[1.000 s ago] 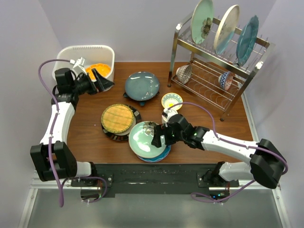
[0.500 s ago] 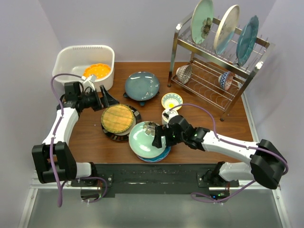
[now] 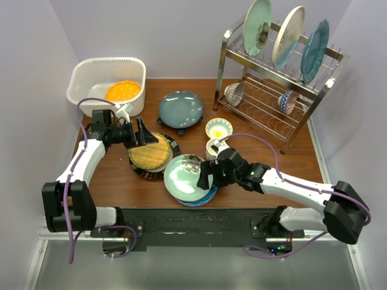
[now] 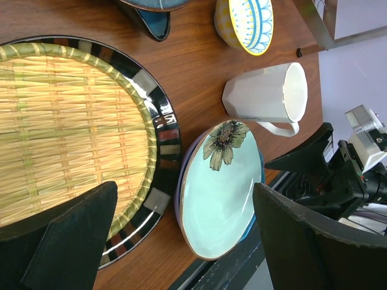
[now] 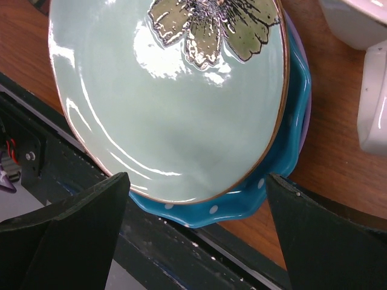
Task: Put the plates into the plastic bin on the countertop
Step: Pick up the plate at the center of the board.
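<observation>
An orange scalloped plate (image 3: 123,92) lies in the white plastic bin (image 3: 78,72) at the countertop's (image 3: 109,175) far left. My left gripper (image 3: 145,134) (image 4: 184,188) hangs open and empty over the left part of the black-rimmed woven plate (image 3: 151,154) (image 4: 60,133). My right gripper (image 3: 204,174) (image 5: 196,181) stands open over the right edge of the pale green floral plate (image 3: 183,175) (image 5: 169,96) (image 4: 221,187). That plate tops a stack on a blue dotted plate (image 5: 284,151) and a lilac one (image 5: 305,121). A dark teal plate (image 3: 180,107) sits behind.
A white mug (image 3: 213,147) (image 4: 266,93) and a small yellow bowl (image 3: 218,127) (image 4: 245,21) stand just right of the stack. The steel wire rack (image 3: 272,90) at the back right holds three upright plates and two small bowls. The black base rail (image 3: 199,217) runs along the near edge.
My left gripper has come away from the bin, empty, to the woven plate; the orange plate stays in the bin. The right gripper shifted slightly over the green plate.
</observation>
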Controlling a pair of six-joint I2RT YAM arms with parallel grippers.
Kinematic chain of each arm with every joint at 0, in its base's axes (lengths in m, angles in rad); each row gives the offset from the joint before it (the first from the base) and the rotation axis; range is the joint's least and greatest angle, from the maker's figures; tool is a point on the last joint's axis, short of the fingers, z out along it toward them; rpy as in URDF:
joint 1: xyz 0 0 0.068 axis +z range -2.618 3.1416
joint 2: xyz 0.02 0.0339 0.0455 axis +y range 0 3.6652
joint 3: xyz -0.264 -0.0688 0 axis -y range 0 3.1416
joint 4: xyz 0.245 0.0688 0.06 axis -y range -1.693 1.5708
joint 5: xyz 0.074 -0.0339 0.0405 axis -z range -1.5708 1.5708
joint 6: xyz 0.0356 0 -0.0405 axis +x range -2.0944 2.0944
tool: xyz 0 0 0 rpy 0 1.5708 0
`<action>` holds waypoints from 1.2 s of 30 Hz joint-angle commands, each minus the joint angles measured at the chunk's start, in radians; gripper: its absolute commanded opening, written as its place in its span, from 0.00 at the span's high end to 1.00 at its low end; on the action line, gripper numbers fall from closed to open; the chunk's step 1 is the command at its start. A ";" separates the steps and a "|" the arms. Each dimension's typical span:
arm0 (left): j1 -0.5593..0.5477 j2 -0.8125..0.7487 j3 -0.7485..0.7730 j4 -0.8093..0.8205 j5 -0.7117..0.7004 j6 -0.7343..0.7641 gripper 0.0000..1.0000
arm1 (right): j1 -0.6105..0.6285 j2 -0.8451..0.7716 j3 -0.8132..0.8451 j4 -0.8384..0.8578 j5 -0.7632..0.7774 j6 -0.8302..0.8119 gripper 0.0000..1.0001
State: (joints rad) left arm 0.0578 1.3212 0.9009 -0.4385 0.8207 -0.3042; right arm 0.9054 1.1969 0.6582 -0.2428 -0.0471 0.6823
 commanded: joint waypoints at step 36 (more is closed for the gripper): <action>-0.177 0.122 -0.074 -0.077 0.058 0.105 0.30 | 0.006 0.127 0.001 0.128 -0.039 0.062 0.03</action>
State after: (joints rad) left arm -0.0967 1.4258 0.8383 -0.5152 0.8425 -0.2161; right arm 0.9054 1.3113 0.6350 -0.1104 -0.0799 0.7353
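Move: The pale green plate tops the stack, its middle about 12 cm back from the left hand, 15 cm to its right and 10 cm below. The round woven mat lies almost straight under that hand, some 12 cm down. From the right hand the green plate's middle is about 8 cm left, 2 cm ahead and 4 cm lower; the white mug stands 11 cm ahead, 4 cm right. Left hand travels 8 cm down, back and right towards the green plate, fingers part-closing; right sinks 2 cm leftward. ##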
